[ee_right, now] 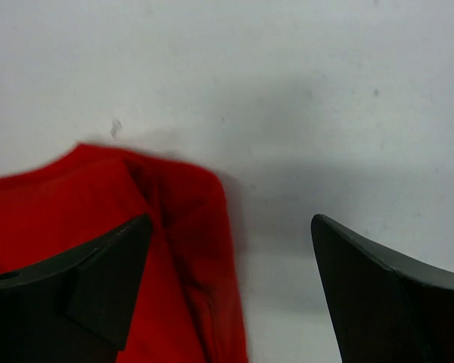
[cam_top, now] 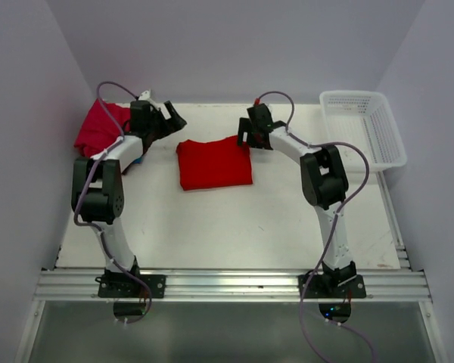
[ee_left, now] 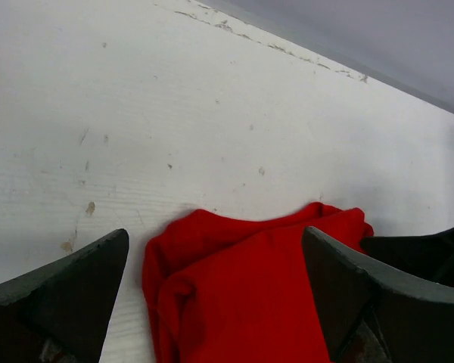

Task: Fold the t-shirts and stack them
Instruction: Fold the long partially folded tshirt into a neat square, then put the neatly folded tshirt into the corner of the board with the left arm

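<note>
A bright red t-shirt (cam_top: 214,162) lies folded into a rough square in the middle of the table. My left gripper (cam_top: 172,118) hovers at its far left corner, jaws open, with the red cloth (ee_left: 242,295) lying loose between the fingers (ee_left: 60,295). My right gripper (cam_top: 244,137) stands at the far right corner, also open, with the shirt's edge (ee_right: 189,227) under its left finger (ee_right: 83,287) and bare table under the other. A crimson-pink t-shirt (cam_top: 100,125) lies bunched at the back left behind the left arm. A sliver of blue cloth (cam_top: 139,159) shows beside that arm.
A white mesh basket (cam_top: 363,125) stands at the back right, partly over the table edge. Walls close the table in at the back and on both sides. The two arm bases sit on the metal rail (cam_top: 227,283) at the near edge.
</note>
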Controlling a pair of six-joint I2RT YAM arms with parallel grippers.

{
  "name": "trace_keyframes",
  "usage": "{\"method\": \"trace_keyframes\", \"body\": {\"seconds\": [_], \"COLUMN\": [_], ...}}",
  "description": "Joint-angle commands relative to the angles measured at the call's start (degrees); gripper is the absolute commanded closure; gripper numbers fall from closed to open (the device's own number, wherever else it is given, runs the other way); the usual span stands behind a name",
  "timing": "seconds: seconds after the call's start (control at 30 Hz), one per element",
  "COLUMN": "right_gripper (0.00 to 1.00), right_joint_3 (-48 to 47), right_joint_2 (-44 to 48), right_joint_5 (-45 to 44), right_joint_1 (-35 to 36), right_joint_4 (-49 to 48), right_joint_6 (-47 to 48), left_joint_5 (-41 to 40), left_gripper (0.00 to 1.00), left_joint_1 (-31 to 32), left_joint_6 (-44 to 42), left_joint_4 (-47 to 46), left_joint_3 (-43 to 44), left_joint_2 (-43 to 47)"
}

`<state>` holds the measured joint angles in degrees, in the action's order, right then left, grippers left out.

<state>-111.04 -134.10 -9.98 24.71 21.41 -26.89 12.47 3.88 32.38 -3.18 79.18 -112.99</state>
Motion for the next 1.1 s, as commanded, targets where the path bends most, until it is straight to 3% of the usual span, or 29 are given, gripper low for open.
{"method": "trace_keyframes", "body": {"seconds": [0.0, 0.2, 0.33, 0.53, 0.6, 0.63, 0.67, 0.7, 0.93, 1.07], "right_gripper": [0.09, 0.09, 0.09, 0.10, 0.18, 0.26, 0.43, 0.99, 1.00, 1.00], "right_joint_3": [9.86, 20.33, 23.06, 27.28, 27.81, 27.90, 27.99, 27.99, 29.13, 25.10], "right_joint_2": [12.89, 20.01, 21.16, 22.48, 22.66, 22.22, 21.96, 21.69, 20.82, 11.80], "right_joint_5": [-2.51, -0.75, 1.53, 11.80, 23.21, 27.16, 32.16, 37.96, 45.30, 51.70], "right_joint_1": [0.60, 0.60, 0.60, 0.60, 0.52, 0.52, 0.52, 0.52, 0.52, 0.52], "right_joint_4": [-7.51, -11.73, -10.51, -11.21, -13.14, -14.10, -15.42, -17.87, -24.83, -25.98], "right_joint_6": [0.96, 2.19, 2.55, 2.72, 3.87, 3.78, 3.78, 2.82, -1.58, -6.40], "left_joint_5": [1.85, 5.37, 2.74, 1.86, 2.12, 2.21, 3.17, 3.61, 5.11, 3.71], "left_gripper": [0.00, 0.00, 0.00, 0.00, 0.00, 0.00, 0.00, 0.00, 0.00, 0.00], "left_joint_1": [0.69, 1.30, 2.53, 3.85, 3.94, 3.94, 3.94, 3.94, 3.94, 3.94], "left_joint_6": [0.58, 0.50, -3.54, -4.96, -4.96, -4.87, -4.78, -4.44, -4.96, -5.22], "left_joint_4": [-6.48, -8.42, 1.56, 2.48, 0.82, -1.28, -2.69, -4.10, -8.51, -7.89], "left_joint_3": [-5.32, -12.20, -12.82, -21.67, -24.41, -26.94, -28.27, -29.51, -34.96, -34.44], "left_joint_2": [9.00, 15.86, 17.19, 17.63, 18.24, 19.03, 19.47, 19.73, 22.11, 20.27]}}
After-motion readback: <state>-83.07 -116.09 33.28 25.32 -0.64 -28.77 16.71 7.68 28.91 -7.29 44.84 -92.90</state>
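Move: The folded t-shirt's near left corner lies about 18 cm back, 4 cm right and 9 cm below my left hand. Its far left corner is about level with this hand, 3 cm right and 8 cm below; the shirt stack stands some 15 cm left, level, 7 cm lower. From my right hand, the t-shirt's middle is roughly 9 cm back, 10 cm left and 3 cm down, with its far right corner just beneath the hand. I draw my left hand back some 16 cm with its fingers wide open, first arching up about 5 cm, then sinking along the shirt's left side until the fingers straddle above the near left corner. Meanwhile my right hand leaves the far right corner, going back about 12 cm, then left and up over the shirt, shutting empty and turning some 45 degrees, counter-clockwise with its left side rising. ##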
